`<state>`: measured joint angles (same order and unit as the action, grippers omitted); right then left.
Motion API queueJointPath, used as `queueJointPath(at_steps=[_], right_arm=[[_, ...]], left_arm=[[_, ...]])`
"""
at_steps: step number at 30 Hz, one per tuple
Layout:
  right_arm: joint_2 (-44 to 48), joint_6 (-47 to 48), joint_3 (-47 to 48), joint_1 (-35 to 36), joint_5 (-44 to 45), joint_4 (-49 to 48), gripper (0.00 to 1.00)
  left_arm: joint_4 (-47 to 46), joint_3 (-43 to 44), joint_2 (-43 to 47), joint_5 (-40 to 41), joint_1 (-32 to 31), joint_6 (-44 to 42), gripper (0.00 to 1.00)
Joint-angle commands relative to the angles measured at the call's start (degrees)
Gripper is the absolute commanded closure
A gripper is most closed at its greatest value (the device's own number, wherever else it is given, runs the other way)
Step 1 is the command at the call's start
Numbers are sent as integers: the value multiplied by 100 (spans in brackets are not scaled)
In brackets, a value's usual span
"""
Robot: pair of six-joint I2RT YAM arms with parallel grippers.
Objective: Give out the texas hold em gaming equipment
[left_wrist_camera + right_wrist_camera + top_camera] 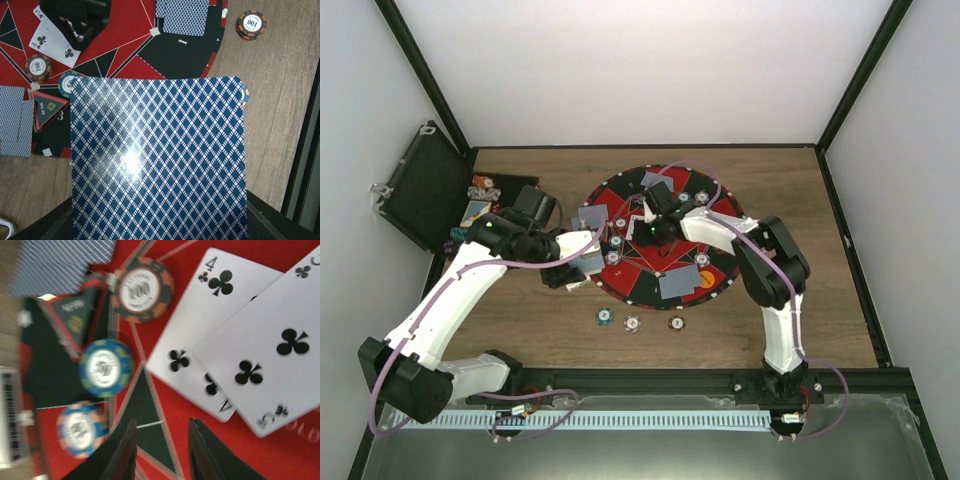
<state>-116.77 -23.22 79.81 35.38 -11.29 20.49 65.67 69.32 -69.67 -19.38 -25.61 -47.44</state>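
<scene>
My left gripper (575, 262) is at the left rim of the round red-and-black mat (620, 190). It holds blue-backed playing cards (157, 160) that fill the left wrist view and hide its fingers. My right gripper (645, 232) hovers low over the mat's middle, open and empty (162, 450). Just ahead of it lie a face-up four of clubs (210, 315) and a second clubs card (275, 350). To their left are a 100 chip (141, 289), a blue-green chip (106, 367) and a blue-orange chip (80, 429).
Face-down cards (676, 285) lie around the mat. Three chips (632, 323) sit on the wood in front of it. A triangular marker (75, 320) lies on the mat. The open black case (420, 185) with more chips (483, 187) stands at the far left.
</scene>
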Motion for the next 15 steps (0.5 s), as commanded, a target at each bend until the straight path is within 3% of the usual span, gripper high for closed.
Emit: queueJointPath(at_steps=[1,4,8,15], right_arm=[[1071,-70,-71,-38,-656,-95,59],[1636,-272,-160,-38,-1225,-248,34],[2223,-646,-448,-39,-2107,-498,14],[2827,-1487,-1362,6,-3444,-1505,5]], left_arm=[[-46,70,64,-101,-6,-83,89],[-57,66,67,-99,-6,-88,89],[-77,61,61,-126,-6,-90,89],[-94,119,-10,-228,-6,-56,89]])
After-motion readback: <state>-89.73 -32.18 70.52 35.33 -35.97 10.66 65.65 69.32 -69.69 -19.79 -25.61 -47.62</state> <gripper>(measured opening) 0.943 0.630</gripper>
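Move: Off to the right hand's left, the card deck waits in the left fingers: some 13 cm left, 15 cm back and 16 cm up. The two face-up clubs cards lie just by the right fingertips, about 4 cm ahead, 2 cm right and 2 cm below; at that table level the blue chip is 3 cm ahead and 5 cm left, and the card box about 7 cm back, 12 cm left. From the left hand point, the deck's middle is 3 cm right and 1 cm ahead. Springing up from the clubs cards by about 20 cm, the right hand then draws back some 8 cm and slightly left, towards the deck in the left fingers. On the way its fingers spread from nearly shut to almost fully open, and the wrist rolls some 30 degrees so that they swing from steeply down to pointing much more to the left. ##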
